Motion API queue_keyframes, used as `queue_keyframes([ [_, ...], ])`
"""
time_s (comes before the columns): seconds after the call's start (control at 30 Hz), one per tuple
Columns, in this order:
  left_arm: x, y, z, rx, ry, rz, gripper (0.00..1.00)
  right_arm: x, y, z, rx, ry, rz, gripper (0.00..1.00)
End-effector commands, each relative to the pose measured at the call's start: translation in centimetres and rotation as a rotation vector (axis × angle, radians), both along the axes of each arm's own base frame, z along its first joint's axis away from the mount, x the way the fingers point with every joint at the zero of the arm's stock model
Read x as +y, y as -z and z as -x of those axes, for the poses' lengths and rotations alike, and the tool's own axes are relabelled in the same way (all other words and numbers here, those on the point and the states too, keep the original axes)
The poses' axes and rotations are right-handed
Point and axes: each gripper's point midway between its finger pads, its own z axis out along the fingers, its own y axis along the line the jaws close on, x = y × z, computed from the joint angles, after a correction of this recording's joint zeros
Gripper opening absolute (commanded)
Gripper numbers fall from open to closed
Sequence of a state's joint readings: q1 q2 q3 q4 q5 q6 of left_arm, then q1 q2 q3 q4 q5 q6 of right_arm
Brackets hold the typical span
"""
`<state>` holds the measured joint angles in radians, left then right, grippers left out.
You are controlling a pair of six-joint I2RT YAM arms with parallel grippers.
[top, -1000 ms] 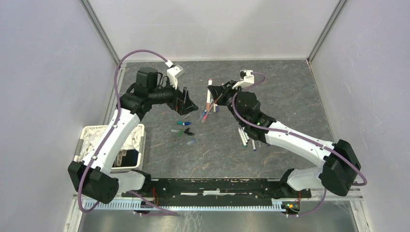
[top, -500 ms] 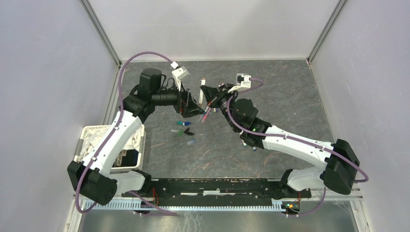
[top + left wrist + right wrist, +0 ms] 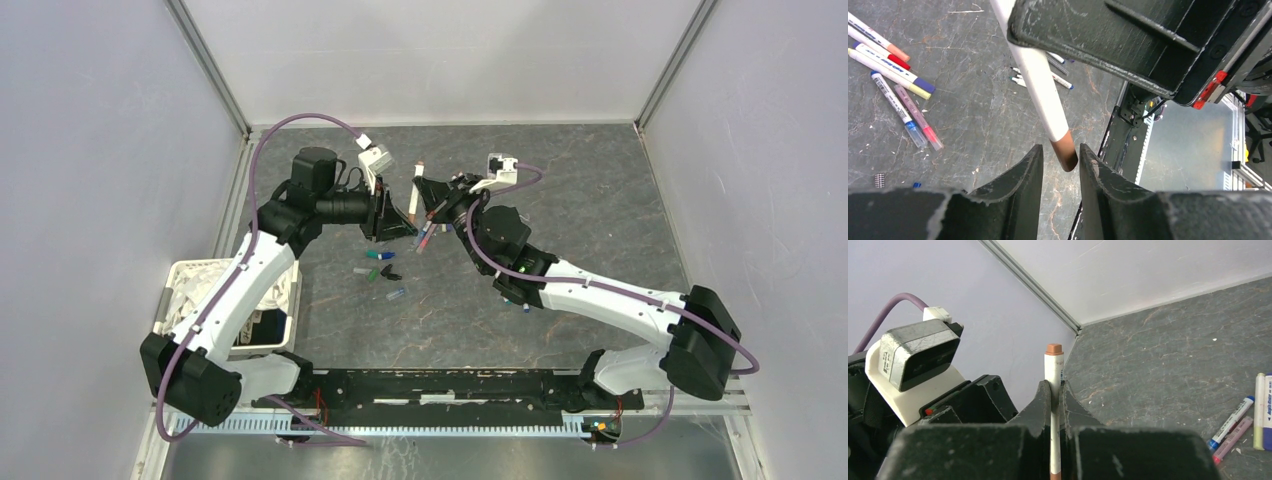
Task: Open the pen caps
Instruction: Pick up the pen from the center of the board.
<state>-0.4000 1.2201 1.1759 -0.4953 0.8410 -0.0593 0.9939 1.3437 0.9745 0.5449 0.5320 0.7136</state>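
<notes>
My right gripper (image 3: 1054, 384) is shut on the white barrel of a pen (image 3: 1053, 370), holding it in the air over the back of the table; the pen's brown end (image 3: 1054, 348) sticks out past the fingertips. The pen's other brown cap (image 3: 1065, 152) sits between the fingers of my left gripper (image 3: 1060, 146), close to the right finger with a small gap on the left. From above, the left gripper (image 3: 400, 222) and right gripper (image 3: 428, 196) meet at this pen (image 3: 418, 187). Loose pen caps (image 3: 381, 266) lie on the table below.
Several capped pens (image 3: 895, 80) lie in a loose group on the dark stone surface, also seen from above as pens (image 3: 430, 236). More pens (image 3: 510, 290) lie under the right forearm. A white basket (image 3: 180, 282) stands at the left edge.
The right arm swung the held pen left toward the left gripper. The left gripper moved in around the pen's brown cap and its fingers narrowed from wide open.
</notes>
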Motion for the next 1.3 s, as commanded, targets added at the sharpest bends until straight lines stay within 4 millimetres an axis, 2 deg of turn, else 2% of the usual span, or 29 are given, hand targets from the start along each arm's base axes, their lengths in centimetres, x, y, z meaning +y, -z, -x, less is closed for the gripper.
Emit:
queue_keyframes([
  [0.0, -0.4, -2.7, 0.6, -0.101, 0.069, 0.043, 0.35, 0.5, -2.3, 0.3, -0.021, -0.016, -0.078, 0.0],
  [0.03, -0.4, -2.7, 0.7, -0.1, 0.075, 0.044, 0.29, 0.4, -2.1, 0.3, -0.019, -0.015, -0.077, 0.0],
  [0.1, -0.3, -2.3, 0.5, -0.114, 0.076, 0.025, 0.05, 0.1, -2.0, 0.3, -0.015, -0.004, -0.074, 0.0],
  [0.13, -0.1, -2.0, 0.4, -0.124, 0.071, 0.007, 0.03, -0.1, -1.8, 0.2, -0.01, 0.004, -0.072, 0.0],
  [0.27, 1.2, -0.4, -0.4, -0.207, 0.061, -0.107, 0.02, -1.3, -1.6, 0.4, 0.002, 0.033, -0.026, 0.01],
  [0.33, 2.4, 0.6, -1.2, -0.278, 0.045, -0.198, 0.02, -1.7, -0.9, 0.1, 0.036, 0.022, 0.04, 0.14],
  [0.43, 4.2, 2.5, -1.1, -0.388, 0.096, -0.331, 0.02, -2.1, -0.3, -0.8, 0.09, -0.11, 0.117, 0.34],
  [0.53, 6.7, 4.5, -1.1, -0.526, 0.171, -0.508, 0.02, -3.1, 0.6, -1.4, 0.156, -0.246, 0.192, 0.49],
  [0.63, 9.0, 5.6, -0.8, -0.629, 0.292, -0.678, 0.02, -4.0, 1.4, -0.8, 0.183, -0.351, 0.291, 0.59],
  [0.77, 10.8, 6.1, 0.9, -0.781, 0.459, -0.794, 0.02, -2.4, 3.0, 1.0, 0.24, -0.544, 0.36, 0.73],
  [0.87, 11.1, 6.3, 1.9, -0.909, 0.565, -0.847, 0.02, -1.0, 5.3, 2.4, 0.321, -0.675, 0.371, 0.77],
  [0.93, 11.0, 6.5, 2.7, -0.987, 0.632, -0.869, 0.02, -0.2, 6.7, 3.1, 0.359, -0.734, 0.367, 0.77],
  [1.03, 10.6, 6.8, 3.4, -1.074, 0.701, -0.91, 0.02, 1.4, 7.5, 4.7, 0.377, -0.82, 0.368, 0.76],
  [1.27, 10.1, 6.4, 3.3, -1.11, 0.723, -0.923, 0.02, 5.3, 9.8, 9.2, 0.416, -1.002, 0.385, 0.72],
])
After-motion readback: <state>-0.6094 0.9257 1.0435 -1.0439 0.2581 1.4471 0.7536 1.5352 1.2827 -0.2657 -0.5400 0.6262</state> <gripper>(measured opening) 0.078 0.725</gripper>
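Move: The left hand's half-open fingers already straddle the brown cap of the pen, whose middle lies about 4 cm ahead of them and 4 cm up, level sideways. The right hand grips the pen's upper part; the left pads lie some 6 cm back of the right hand, 1 cm left and 7 cm down. On the table, roughly 27 cm below the left hand, the pink pen lies 14 cm ahead and 1 cm right, the black caps 6 cm ahead and 8 cm left. The left fingers shut on the brown cap, pinching it while the right hand still holds the pen; then the right fingers open wide. The left hand carries the pen about 10 cm left, 7 cm down and slightly back, rolling strongly and tipping its fingers down. The right hand backs off forward and right some 6 cm, then reverses, sweeping back, down and left, turning about 50 degrees counter-clockwise and tipping down. ##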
